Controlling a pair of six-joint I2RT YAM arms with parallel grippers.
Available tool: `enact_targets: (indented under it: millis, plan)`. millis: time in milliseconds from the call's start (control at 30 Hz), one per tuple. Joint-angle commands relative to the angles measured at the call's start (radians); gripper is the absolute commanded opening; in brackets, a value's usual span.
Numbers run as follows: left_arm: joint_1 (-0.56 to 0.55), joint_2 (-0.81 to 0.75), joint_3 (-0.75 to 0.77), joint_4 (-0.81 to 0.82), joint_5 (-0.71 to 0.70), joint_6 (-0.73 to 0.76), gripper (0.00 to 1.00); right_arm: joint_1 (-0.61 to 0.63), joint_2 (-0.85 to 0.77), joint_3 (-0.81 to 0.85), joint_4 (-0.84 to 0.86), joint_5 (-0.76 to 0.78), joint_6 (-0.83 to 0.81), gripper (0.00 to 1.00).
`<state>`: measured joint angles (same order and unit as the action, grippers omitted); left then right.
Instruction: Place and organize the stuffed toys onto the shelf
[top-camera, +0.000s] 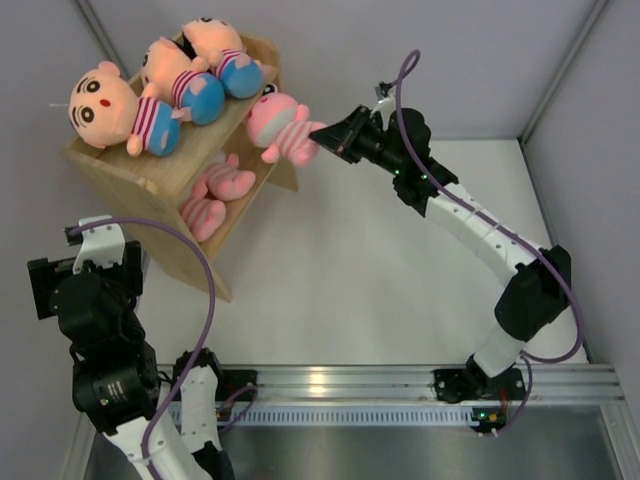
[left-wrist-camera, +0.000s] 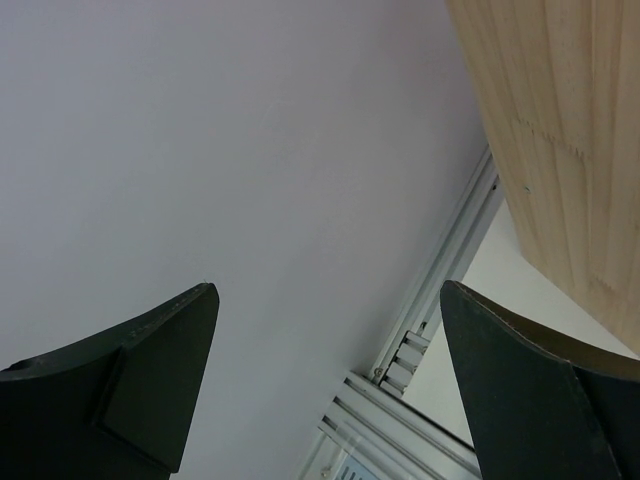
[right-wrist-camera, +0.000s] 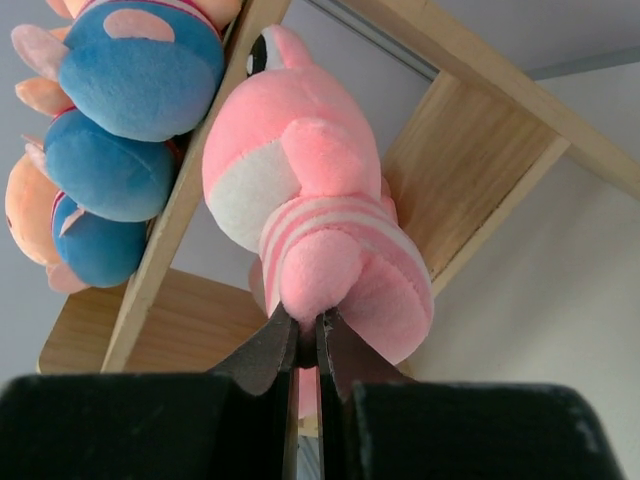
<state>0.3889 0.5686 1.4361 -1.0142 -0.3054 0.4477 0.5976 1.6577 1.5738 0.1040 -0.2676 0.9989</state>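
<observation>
The wooden shelf (top-camera: 130, 175) stands at the back left. Three boy dolls lie on its top tier: one (top-camera: 120, 110), one (top-camera: 178, 78), one (top-camera: 220, 52). Two pink animals (top-camera: 215, 195) lie on the lower tier. My right gripper (top-camera: 322, 135) is shut on the third pink animal (top-camera: 278, 125), pinching its rear at the shelf's right end; the same toy shows in the right wrist view (right-wrist-camera: 310, 220), pinched by the gripper (right-wrist-camera: 308, 330). My left gripper (left-wrist-camera: 325, 330) is open and empty beside the shelf's side panel (left-wrist-camera: 560, 150), raised at the near left (top-camera: 85, 265).
Grey walls enclose the table at the back, left and right. An aluminium rail (top-camera: 400, 385) runs along the near edge by the arm bases. The white tabletop (top-camera: 380, 270) lies right of the shelf.
</observation>
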Motion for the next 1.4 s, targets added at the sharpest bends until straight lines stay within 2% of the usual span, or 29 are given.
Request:
enact_targets:
  millis: [0, 167, 400, 600, 900, 1367]
  plan:
    - [0.008, 0.008, 0.01, 0.069, -0.017, -0.001, 0.98, 0.024, 0.025, 0.069, 0.054, 0.011, 0.018, 0.0]
    - [0.008, 0.007, 0.006, 0.068, -0.001, -0.006, 0.99, 0.025, 0.085, 0.09, 0.057, 0.013, 0.035, 0.0]
    - [0.008, 0.008, 0.004, 0.068, 0.022, -0.007, 0.99, 0.027, 0.154, 0.184, -0.03, 0.01, -0.006, 0.0]
    - [0.008, 0.008, -0.003, 0.066, 0.032, -0.006, 0.99, 0.027, 0.183, 0.187, 0.023, 0.008, -0.019, 0.0]
    - [0.008, 0.004, -0.006, 0.066, 0.04, -0.004, 0.99, 0.027, 0.312, 0.356, -0.024, -0.018, -0.008, 0.0]
    - [0.01, -0.003, -0.013, 0.063, 0.057, -0.006, 0.99, 0.047, 0.511, 0.526, 0.054, 0.011, 0.076, 0.0]
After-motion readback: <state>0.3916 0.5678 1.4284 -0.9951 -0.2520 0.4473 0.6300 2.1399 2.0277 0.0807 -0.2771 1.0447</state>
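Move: From the right gripper, which holds the last pink toy by its foot end, the free spot at the far end of the shelf's lower compartment lies about 12 cm ahead, 14 cm left and 7 cm lower. The nearer shelved pink toy is about level ahead and 22 cm left; the nearest blue toy on the top board is some 8 cm ahead, 17 cm left and 12 cm higher. From the left gripper the spot is roughly 39 cm ahead and 23 cm right. Push the right gripper forward and left about 12 cm, sinking some 6 cm overall, to carry the pink toy head first under the top board and into the free far end of the lower compartment. Drop first, pause briefly, rise about 1 cm while moving on in, then sink again. Keep the fingers shut on the foot end and the wrist nearly unturned. ##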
